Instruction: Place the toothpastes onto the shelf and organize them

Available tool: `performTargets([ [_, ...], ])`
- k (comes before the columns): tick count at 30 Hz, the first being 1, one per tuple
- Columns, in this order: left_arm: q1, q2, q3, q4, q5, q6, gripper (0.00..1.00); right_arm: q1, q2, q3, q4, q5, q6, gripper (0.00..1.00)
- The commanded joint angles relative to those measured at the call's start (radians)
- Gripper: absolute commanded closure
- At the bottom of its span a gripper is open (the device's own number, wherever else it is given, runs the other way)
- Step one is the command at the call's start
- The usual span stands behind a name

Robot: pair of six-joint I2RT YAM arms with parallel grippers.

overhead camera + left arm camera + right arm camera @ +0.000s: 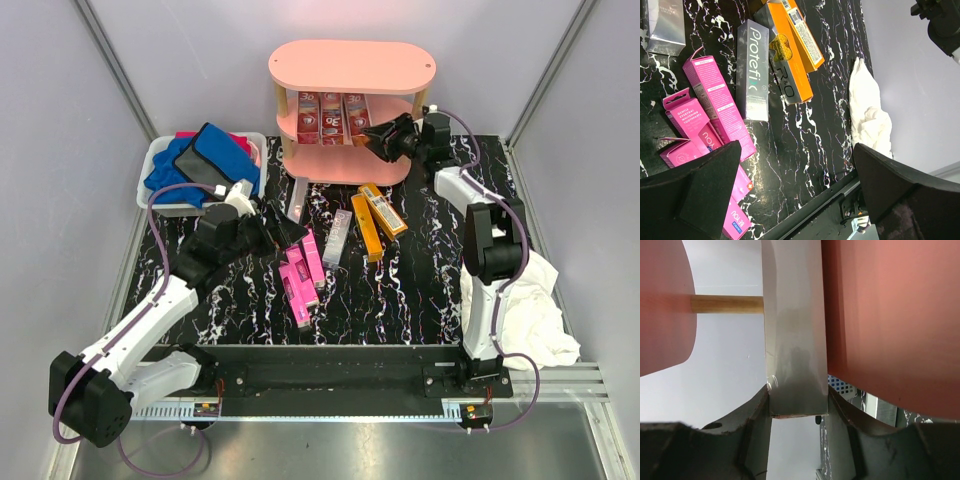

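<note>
My right gripper (385, 138) is shut on a silver-grey toothpaste box (795, 340), pinched at its end between both fingers (752, 410). It holds the box at the middle tier of the salmon-pink shelf (350, 65), whose boards (890, 315) and wooden post (725, 304) flank it. Three dark red toothpastes (330, 115) stand on that tier. On the black marble table lie pink boxes (300, 275), a silver one (337, 236) and orange ones (375, 218). My left gripper (268, 228) hovers open and empty over the pink boxes (715, 100), beside the silver Protefix box (752, 70).
A white bin (150, 160) with blue, grey and pink cloths sits at the table's back left. A crumpled white cloth (530, 300) lies by the right arm's base. Another silver box (297, 195) lies near the shelf's left foot. Grey walls close in the sides.
</note>
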Motion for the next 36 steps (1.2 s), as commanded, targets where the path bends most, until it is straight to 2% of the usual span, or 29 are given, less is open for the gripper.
performTargets([
  [1,0.004,-0.026,0.0,0.053,0.026,0.002,0.01,0.021,0.033,0.05,0.029,0.019,0.041,0.75],
  [5,0.004,-0.026,0.0,0.055,0.03,0.001,0.01,0.037,0.043,0.05,0.036,0.027,0.044,0.72],
  [7,0.004,-0.027,0.0,0.05,0.032,0.001,0.01,0.037,0.049,0.045,0.049,0.031,0.055,0.65],
  [9,0.004,-0.033,0.0,0.044,0.027,0.004,0.01,0.038,0.05,0.031,0.075,0.027,0.072,0.54],
  [18,0.004,-0.049,-0.012,0.039,0.021,0.002,0.01,0.04,0.03,-0.041,0.127,-0.001,0.073,0.22],
  [19,0.004,-0.05,-0.012,0.039,0.023,0.002,0.01,0.04,0.021,-0.047,0.136,-0.002,0.07,0.15],
  [21,0.004,-0.053,-0.017,0.039,0.023,-0.001,0.01,0.04,0.004,-0.071,0.154,-0.004,0.07,0.08],
  [22,0.004,-0.056,-0.02,0.041,0.023,-0.002,0.01,0.04,-0.002,-0.079,0.159,-0.002,0.069,0.0],
  [29,0.004,-0.079,-0.04,0.041,0.021,-0.007,0.01,0.04,-0.075,-0.116,0.064,0.028,-0.008,0.0],
  [36,0.004,-0.084,-0.049,0.048,0.029,-0.019,0.01,0.04,-0.14,-0.159,0.075,0.028,-0.02,0.0],
])
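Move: The right hand still grips the near end of the third red toothpaste box. Its place on the middle shelf is centred about 8 cm ahead and 2 cm left, roughly level with the hand. The second red box stands some 8 cm left and 8 cm ahead, the first about 14 cm left and equally far out. From the left hand, the third box's place lies roughly 33 cm ahead and 16 cm right, near the same height. Ease the right gripper about 2 cm left, towards the second red box, with the third box still pinched. Then open the fingers wide to let go of its near end, rising about 2 cm and tipping the fingertips slightly up. Finish by levelling the wrist again and drawing back and down, about 5 cm lower, fingers kept open. ##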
